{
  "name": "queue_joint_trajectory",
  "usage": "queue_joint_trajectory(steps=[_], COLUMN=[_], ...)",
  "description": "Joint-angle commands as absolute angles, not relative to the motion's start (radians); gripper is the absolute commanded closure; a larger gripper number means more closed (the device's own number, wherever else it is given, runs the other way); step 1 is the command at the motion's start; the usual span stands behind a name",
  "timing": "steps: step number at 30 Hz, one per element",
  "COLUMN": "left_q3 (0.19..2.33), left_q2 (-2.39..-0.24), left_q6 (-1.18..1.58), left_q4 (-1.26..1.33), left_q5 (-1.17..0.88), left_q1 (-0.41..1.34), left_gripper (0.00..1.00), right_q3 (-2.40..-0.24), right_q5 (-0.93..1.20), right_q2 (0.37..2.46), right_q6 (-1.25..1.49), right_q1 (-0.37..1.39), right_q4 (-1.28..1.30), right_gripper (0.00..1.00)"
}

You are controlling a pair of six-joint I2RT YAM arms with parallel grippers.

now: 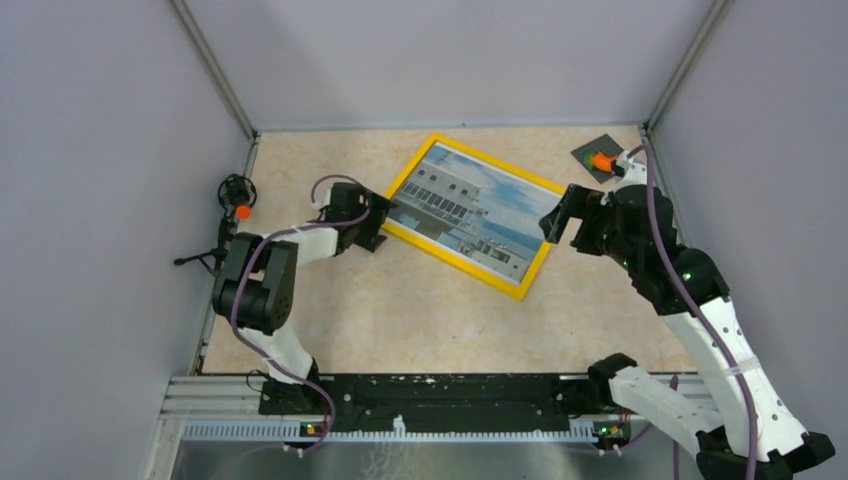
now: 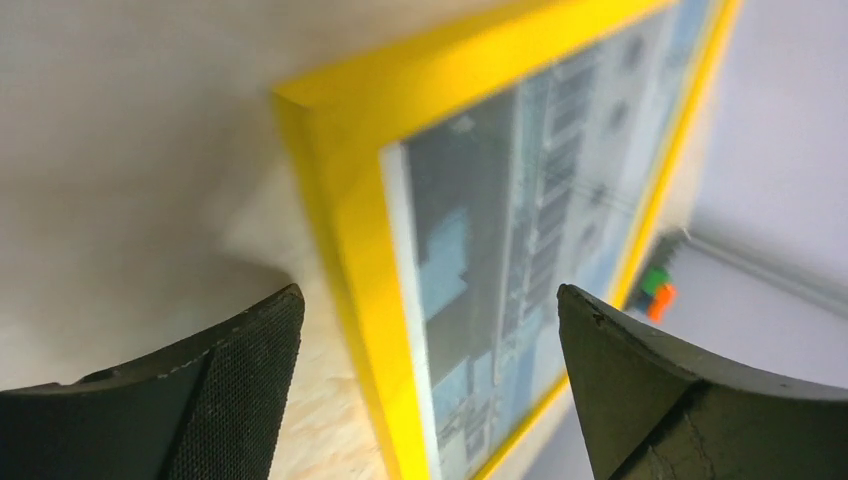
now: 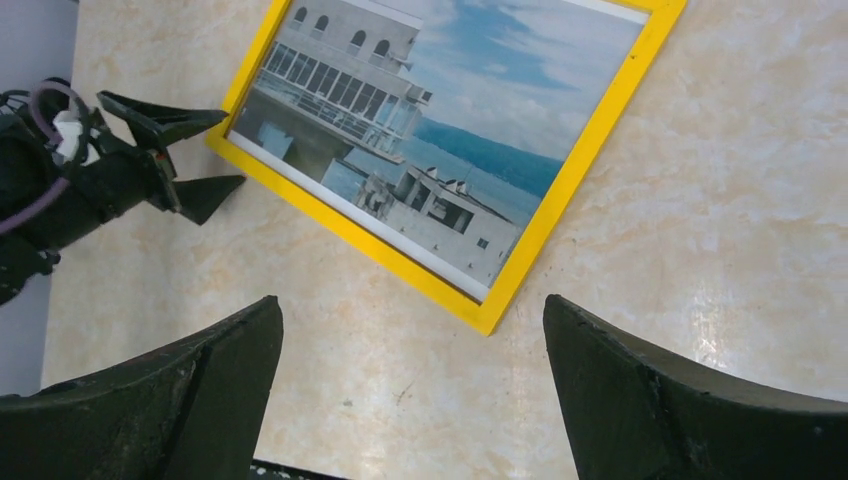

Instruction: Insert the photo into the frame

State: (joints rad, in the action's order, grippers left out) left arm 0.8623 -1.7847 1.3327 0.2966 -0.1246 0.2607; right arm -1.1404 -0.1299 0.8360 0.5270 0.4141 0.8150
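The yellow frame (image 1: 452,262) lies flat and askew on the marbled table, with the photo (image 1: 475,210) of a white building under blue sky inside it. My left gripper (image 1: 378,222) is open at the frame's left corner. In the left wrist view its jaws (image 2: 428,290) straddle the frame edge (image 2: 350,200) and the photo (image 2: 520,220) without touching them. My right gripper (image 1: 562,222) hangs open above the table by the frame's right corner. In the right wrist view the frame (image 3: 590,160), the photo (image 3: 440,110) and the left gripper (image 3: 232,150) lie beyond its jaws (image 3: 412,305), which hold nothing.
A small dark pad carrying an orange and green piece (image 1: 598,158) sits in the back right corner, also seen as a blur (image 2: 657,292). A black stand with an orange ball (image 1: 236,200) is by the left wall. A black rail (image 1: 440,395) runs along the near edge.
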Motion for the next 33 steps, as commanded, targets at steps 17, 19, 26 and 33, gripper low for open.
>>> queue_joint_trajectory(steps=[17,19,26,33], left_q3=[1.138,1.200,1.355,1.379], left_q2=[-0.974,-0.946,-0.885,-0.830], left_q6=[0.688,0.613,0.492,0.439], left_q4=[0.223,0.192,0.064,0.025], left_q5=[-0.362,-0.371,-0.351,-0.291], left_q1=[0.163,0.163,0.163,0.163], left_gripper=[0.01,0.01,0.02,0.02], right_q3=[-1.549,-1.573,-1.616,-1.631], right_q5=[-0.201,-0.205,-0.243,-0.258], right_q2=[0.848,0.839,0.805,0.799], right_q6=[0.335,0.323,0.303,0.294], right_q1=[0.410,0.410,0.410,0.410], right_q4=[0.946,0.929,0.882,0.879], right_gripper=[0.01,0.01,0.01,0.01])
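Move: The filled frame lies flat with its middle about 18 cm to the right of the left hand, 2 cm ahead and 3 cm below it; the open fingers are at its left corner. The black tripod stands some 32 cm to that hand's left and 5 cm nearer the base. From the right hand the frame's middle is about 20 cm ahead, 13 cm left and 26 cm down; the orange toy is roughly 36 cm ahead, 16 cm right and 26 cm down. Leftwards and low at first, some 7 cm off the frame's left corner, then steeply up by about 50 cm and back 20 cm, the left hand clears the frame, its fingers swinging from pointing down to above level. The right hand meanwhile rises about 17 cm away from the frame, easing back and right and tilting its fingers up. Both grippers stay wide open and empty. ##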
